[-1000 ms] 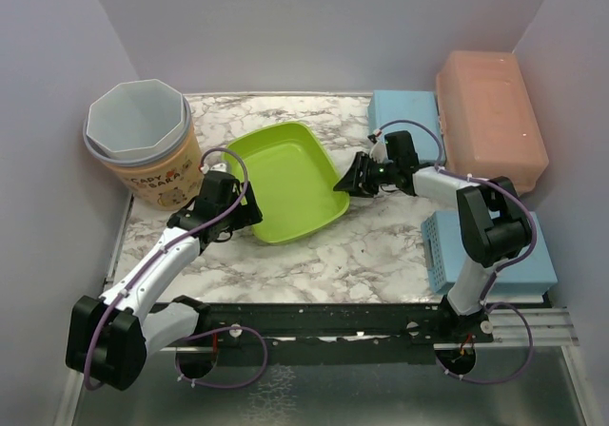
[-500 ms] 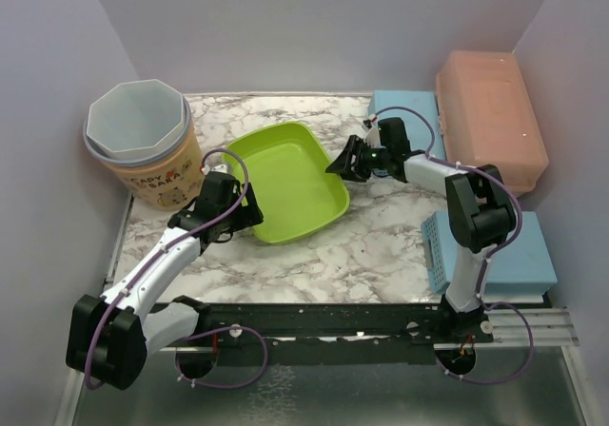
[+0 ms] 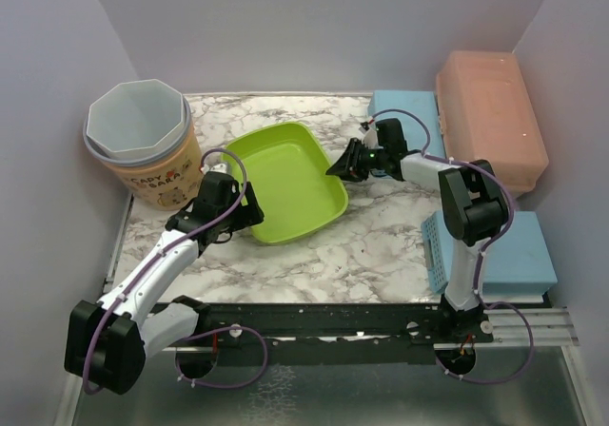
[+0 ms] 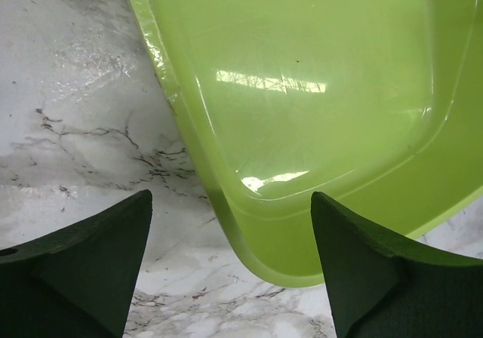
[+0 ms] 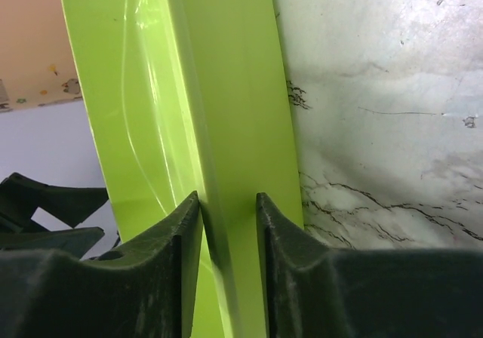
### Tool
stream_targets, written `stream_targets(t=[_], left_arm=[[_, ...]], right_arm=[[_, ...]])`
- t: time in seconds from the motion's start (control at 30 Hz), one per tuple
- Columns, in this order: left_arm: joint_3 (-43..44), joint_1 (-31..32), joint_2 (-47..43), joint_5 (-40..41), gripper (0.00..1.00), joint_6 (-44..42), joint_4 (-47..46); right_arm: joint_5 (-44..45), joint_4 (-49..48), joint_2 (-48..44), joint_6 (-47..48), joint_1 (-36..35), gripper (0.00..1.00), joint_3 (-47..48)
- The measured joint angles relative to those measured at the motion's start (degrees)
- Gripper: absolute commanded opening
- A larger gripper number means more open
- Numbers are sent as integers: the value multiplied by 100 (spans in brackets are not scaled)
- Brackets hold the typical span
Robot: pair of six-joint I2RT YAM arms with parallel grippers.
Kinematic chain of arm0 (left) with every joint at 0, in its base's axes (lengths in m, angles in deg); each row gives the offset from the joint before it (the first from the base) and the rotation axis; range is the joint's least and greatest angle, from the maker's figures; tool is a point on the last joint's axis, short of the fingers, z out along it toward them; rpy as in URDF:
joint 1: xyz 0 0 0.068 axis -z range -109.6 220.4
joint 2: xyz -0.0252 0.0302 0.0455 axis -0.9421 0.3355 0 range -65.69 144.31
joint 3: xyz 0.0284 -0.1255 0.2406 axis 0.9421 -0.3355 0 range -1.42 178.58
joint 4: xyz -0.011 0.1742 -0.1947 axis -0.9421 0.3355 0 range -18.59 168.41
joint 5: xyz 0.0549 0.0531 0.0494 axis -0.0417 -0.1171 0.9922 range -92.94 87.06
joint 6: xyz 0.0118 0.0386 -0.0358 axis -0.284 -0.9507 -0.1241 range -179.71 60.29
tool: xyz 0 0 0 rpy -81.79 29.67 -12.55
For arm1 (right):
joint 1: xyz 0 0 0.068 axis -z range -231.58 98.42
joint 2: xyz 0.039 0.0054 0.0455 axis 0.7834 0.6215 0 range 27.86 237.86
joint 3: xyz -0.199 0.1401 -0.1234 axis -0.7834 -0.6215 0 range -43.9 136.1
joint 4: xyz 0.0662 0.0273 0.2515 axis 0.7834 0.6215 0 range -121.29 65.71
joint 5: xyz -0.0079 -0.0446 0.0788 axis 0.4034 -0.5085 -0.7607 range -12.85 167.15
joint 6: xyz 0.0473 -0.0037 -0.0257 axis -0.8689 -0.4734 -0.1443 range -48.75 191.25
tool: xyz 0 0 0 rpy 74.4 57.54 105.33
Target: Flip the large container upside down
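Observation:
The large container [image 3: 285,174] is a lime-green shallow tub, sitting right way up on the marble table. My right gripper [image 3: 341,167] is at its right rim. In the right wrist view the gripper [image 5: 226,198] is closing on the container's side wall [image 5: 234,89], one finger inside and one outside. My left gripper [image 3: 247,215] is at the tub's near-left corner. In the left wrist view the gripper [image 4: 230,202] is open, its fingers wide apart on either side of the rounded corner [image 4: 317,89] without touching it.
A tan bucket with a grey liner [image 3: 143,141] stands at the back left. A pink box [image 3: 490,117] and a blue box [image 3: 404,112] sit at the back right, another blue box [image 3: 495,255] at the near right. Walls close in on three sides.
My right gripper has moved back and left along the tub's right edge, opened a little, then started closing on the wall. The left arm and the tub have stayed put.

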State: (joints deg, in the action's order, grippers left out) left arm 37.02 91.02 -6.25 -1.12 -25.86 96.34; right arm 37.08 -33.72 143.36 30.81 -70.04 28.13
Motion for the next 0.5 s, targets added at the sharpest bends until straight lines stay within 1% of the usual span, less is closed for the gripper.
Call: stream_targets(t=[0.03, 0.1, 0.23, 0.4, 0.47, 0.5], left_arm=[[0, 0, 0, -7, 86, 0, 0], [7, 0, 0, -35, 86, 0, 7], [125, 0, 0, -142, 87, -4, 55], [361, 0, -55, -184, 87, -42, 90], [389, 0, -94, -186, 87, -42, 96], [389, 0, -107, -188, 87, -42, 98]], right_arm=[[-2, -9, 0, -2, 0, 30, -7], [-13, -74, -11, -28, 2, 19, -50], [-28, -289, -92, -68, 2, 6, -214], [-48, -444, -103, -245, -2, 5, -450], [-72, -503, -129, -254, -2, 1, -487], [-74, -511, -162, -251, -2, 1, -498]])
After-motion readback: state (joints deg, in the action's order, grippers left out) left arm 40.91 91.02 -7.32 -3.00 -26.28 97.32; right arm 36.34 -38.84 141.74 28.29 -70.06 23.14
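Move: Between the right hand's fingers stands the green container's right rim; the container's middle is some 11 cm to this hand's left, 2 cm back and about 3 cm lower. The far blue basket sits roughly 9 cm farther out and 16 cm to the right of the right hand. From the left hand, the container's middle is about 5 cm ahead, 7 cm right and 6 cm down; the printed bucket stands around 21 cm left and 10 cm ahead. Closing its half-open fingers, the right hand pinches the upright right rim of the green container between the fingertips while easing back about 1 cm. The left hand, kept wide open above the near left corner, rises about 3 cm, drifting slightly forward and right, with hardly any turn of the wrist. ##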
